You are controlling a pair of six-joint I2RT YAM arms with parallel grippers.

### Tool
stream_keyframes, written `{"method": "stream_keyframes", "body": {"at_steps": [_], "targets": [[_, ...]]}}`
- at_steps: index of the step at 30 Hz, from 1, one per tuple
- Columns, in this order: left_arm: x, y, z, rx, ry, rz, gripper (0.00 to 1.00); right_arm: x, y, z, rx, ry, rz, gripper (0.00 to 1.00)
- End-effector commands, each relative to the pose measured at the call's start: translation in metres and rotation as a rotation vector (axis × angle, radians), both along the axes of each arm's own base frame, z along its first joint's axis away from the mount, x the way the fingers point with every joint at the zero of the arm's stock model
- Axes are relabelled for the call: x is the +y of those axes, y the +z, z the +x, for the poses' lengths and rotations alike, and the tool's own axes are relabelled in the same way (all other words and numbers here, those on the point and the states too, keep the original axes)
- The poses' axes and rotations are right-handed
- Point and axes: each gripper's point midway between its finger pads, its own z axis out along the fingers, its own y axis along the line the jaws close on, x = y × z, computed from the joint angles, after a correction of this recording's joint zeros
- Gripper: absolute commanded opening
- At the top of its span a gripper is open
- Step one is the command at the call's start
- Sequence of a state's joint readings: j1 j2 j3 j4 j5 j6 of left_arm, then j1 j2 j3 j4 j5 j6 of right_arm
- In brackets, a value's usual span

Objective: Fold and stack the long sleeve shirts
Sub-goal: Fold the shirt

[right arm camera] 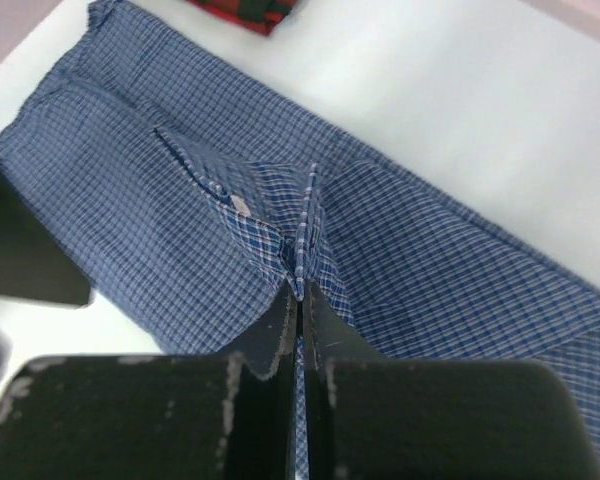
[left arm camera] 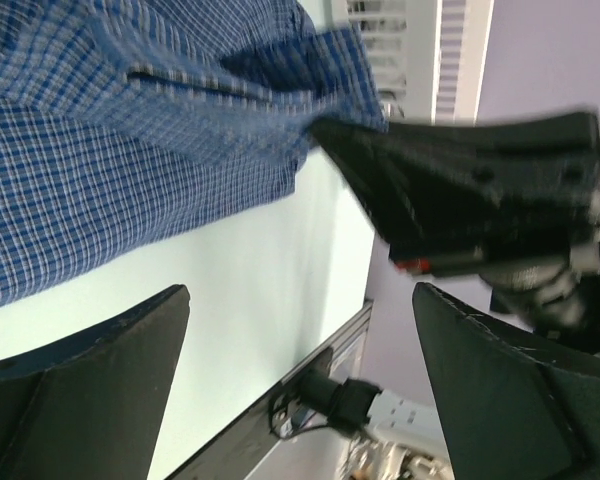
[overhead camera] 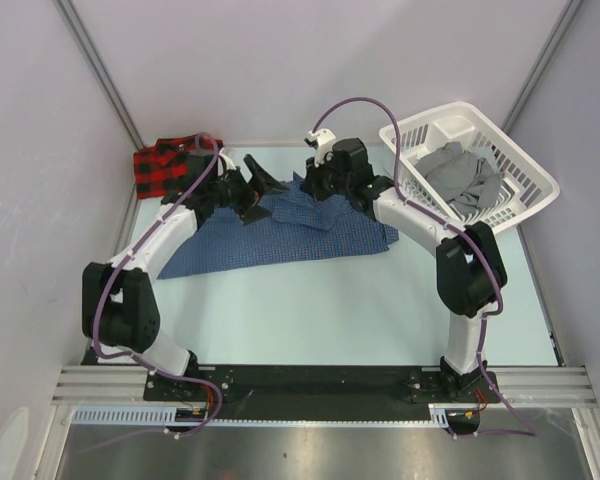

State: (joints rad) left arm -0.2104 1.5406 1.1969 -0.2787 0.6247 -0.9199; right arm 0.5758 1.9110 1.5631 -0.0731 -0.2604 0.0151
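Observation:
A dark blue fine-check shirt (overhead camera: pixel 280 238) lies spread across the middle of the table. My right gripper (overhead camera: pixel 316 192) is shut on a raised fold of its cloth, and the right wrist view shows the pinched edge (right arm camera: pixel 300 290) between the closed fingers, with the shirt (right arm camera: pixel 430 270) draped away below. My left gripper (overhead camera: pixel 264 186) hangs open just left of it, over the shirt's back edge. In the left wrist view nothing sits between its fingers (left arm camera: pixel 100 370), and the blue shirt (left arm camera: pixel 130 130) lies beyond them. A red-and-black plaid shirt (overhead camera: pixel 166 164) lies folded at the back left corner.
A white laundry basket (overhead camera: pixel 520 165) stands at the back right with grey cloth (overhead camera: pixel 462 180) in it. White walls close the table in on the left, back and right. The black rail with both arm bases (overhead camera: pixel 310 380) runs along the near edge.

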Motion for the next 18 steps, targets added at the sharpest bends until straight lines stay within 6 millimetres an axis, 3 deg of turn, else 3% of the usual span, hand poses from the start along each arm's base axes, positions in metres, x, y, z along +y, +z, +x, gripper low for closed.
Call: {"method": "stream_keyframes", "body": {"at_steps": [1, 18], "targets": [[-0.004, 0.011, 0.023, 0.032, 0.086, -0.047, 1.00, 0.010, 0.019, -0.015, 0.035, 0.018, 0.104, 0.00], [-0.009, -0.021, 0.043, 0.148, 0.124, -0.045, 0.97, 0.039, 0.034, -0.059, 0.021, 0.165, 0.197, 0.00]]}}
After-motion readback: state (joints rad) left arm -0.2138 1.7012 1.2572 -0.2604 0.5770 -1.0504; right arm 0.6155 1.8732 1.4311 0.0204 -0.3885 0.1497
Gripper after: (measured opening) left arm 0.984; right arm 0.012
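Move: The pinched fold of the blue shirt, held up in the shut right fingers, lies some 7 cm ahead of the open left gripper, 7 cm to its right and about 2 cm lower. Seen from the right hand, the left gripper's mouth is therefore about 7 cm back and 7 cm left. The shirt's body is on the table roughly 18 cm below the left hand, 3 cm back and 2 cm right; the red plaid shirt lies 13 cm ahead and 23 cm left. Bring the held fold to the waiting left gripper: keep the right fingers shut on the cloth and draw it back about 5 cm and some 3 cm left, dipping first and then easing up slightly. Meanwhile sink the wide-open left gripper nearly 4 cm and push it forward 3 cm, tipping down about 10 degrees, so its jaws come around the cloth without closing. ##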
